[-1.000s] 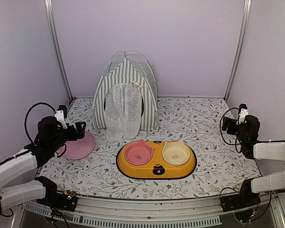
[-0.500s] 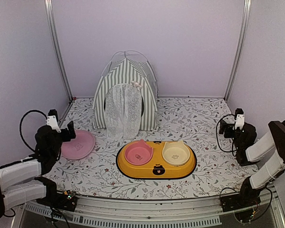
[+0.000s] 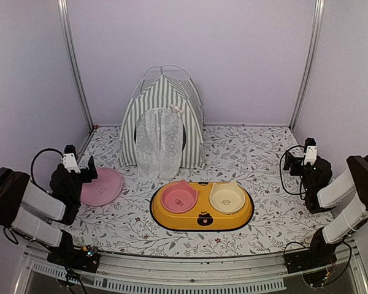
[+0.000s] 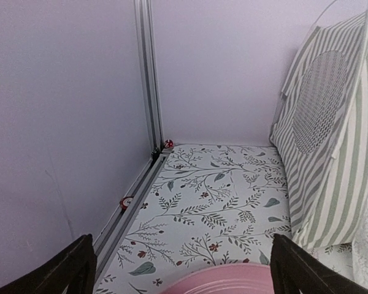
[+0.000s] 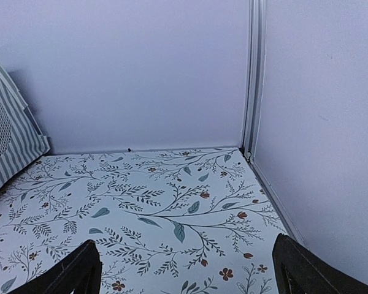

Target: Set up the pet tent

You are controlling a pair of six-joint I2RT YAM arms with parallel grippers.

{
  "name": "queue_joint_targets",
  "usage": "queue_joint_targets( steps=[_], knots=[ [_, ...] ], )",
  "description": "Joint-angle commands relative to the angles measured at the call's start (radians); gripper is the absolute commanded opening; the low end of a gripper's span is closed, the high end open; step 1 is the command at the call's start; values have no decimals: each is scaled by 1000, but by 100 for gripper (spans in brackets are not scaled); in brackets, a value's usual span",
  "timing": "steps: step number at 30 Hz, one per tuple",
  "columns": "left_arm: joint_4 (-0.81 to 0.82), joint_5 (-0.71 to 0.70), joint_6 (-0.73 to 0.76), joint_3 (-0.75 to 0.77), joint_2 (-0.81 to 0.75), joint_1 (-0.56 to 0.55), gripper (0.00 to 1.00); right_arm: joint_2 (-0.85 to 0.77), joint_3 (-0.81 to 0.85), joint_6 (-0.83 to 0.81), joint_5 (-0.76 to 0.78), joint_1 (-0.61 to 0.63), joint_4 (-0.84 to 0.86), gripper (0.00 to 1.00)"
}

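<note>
The pet tent (image 3: pixel 162 116), a grey-green and white striped teepee with a white lace door curtain, stands upright at the back of the floral mat. Its striped side with a mesh window shows in the left wrist view (image 4: pixel 331 122), and a corner shows in the right wrist view (image 5: pixel 6 147). My left gripper (image 3: pixel 89 170) is open at the left edge, well apart from the tent, its black fingertips (image 4: pixel 80 266) wide apart with nothing between them. My right gripper (image 3: pixel 289 160) is open near the right wall, its fingertips (image 5: pixel 294 266) spread over bare mat.
A pink plate (image 3: pixel 101 187) lies just in front of the left gripper, its rim (image 4: pixel 233 282) low in that wrist view. A yellow tray (image 3: pixel 245 220) with a pink bowl (image 3: pixel 179 198) and a cream bowl (image 3: pixel 227 197) sits front centre. Walls and metal posts (image 4: pixel 147 73) close in the sides.
The left arm has drawn back toward its base, folding down to the left edge, and the right gripper has hardly moved. The tent has not moved. Both grippers stay open.
</note>
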Motion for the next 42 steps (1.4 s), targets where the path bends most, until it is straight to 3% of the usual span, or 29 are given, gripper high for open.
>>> queue_joint_targets(
  steps=[1, 4, 11, 14, 42],
  knots=[
    [309, 45, 55, 19, 163, 13, 99, 6, 13, -8, -13, -7, 29, 99],
    [451, 48, 75, 11, 270, 10, 100, 7, 13, -8, -14, -7, 27, 99],
    [75, 196, 46, 154, 212, 58, 99, 6, 13, -8, -15, -7, 26, 99],
    [44, 268, 25, 171, 213, 100, 99, 7, 14, -8, -15, -6, 27, 99],
    [49, 272, 24, 170, 212, 101, 99, 9, 13, -7, -15, -6, 30, 99]
  ],
)
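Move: The finished pet tent stands roughly 28 cm ahead of the open left hand and 32 cm to its right, its middle some 5 cm higher. The pink plate lies about 6 cm right and about 1 cm ahead, 15 cm below; the yellow bowl tray is about 11 cm back and 52 cm right, 14 cm below. From the right hand the tent is about 26 cm ahead and 64 cm left, again 5 cm higher. The tent and plate are left alone while the empty left hand eases about 5 cm forward high above the table, bringing it slightly nearer the tent, with a small dip and rise on the way before it settles level. Its wrist turns some 10 degrees clockwise to point nearly straight ahead, fingers staying wide open; then it stays still. ##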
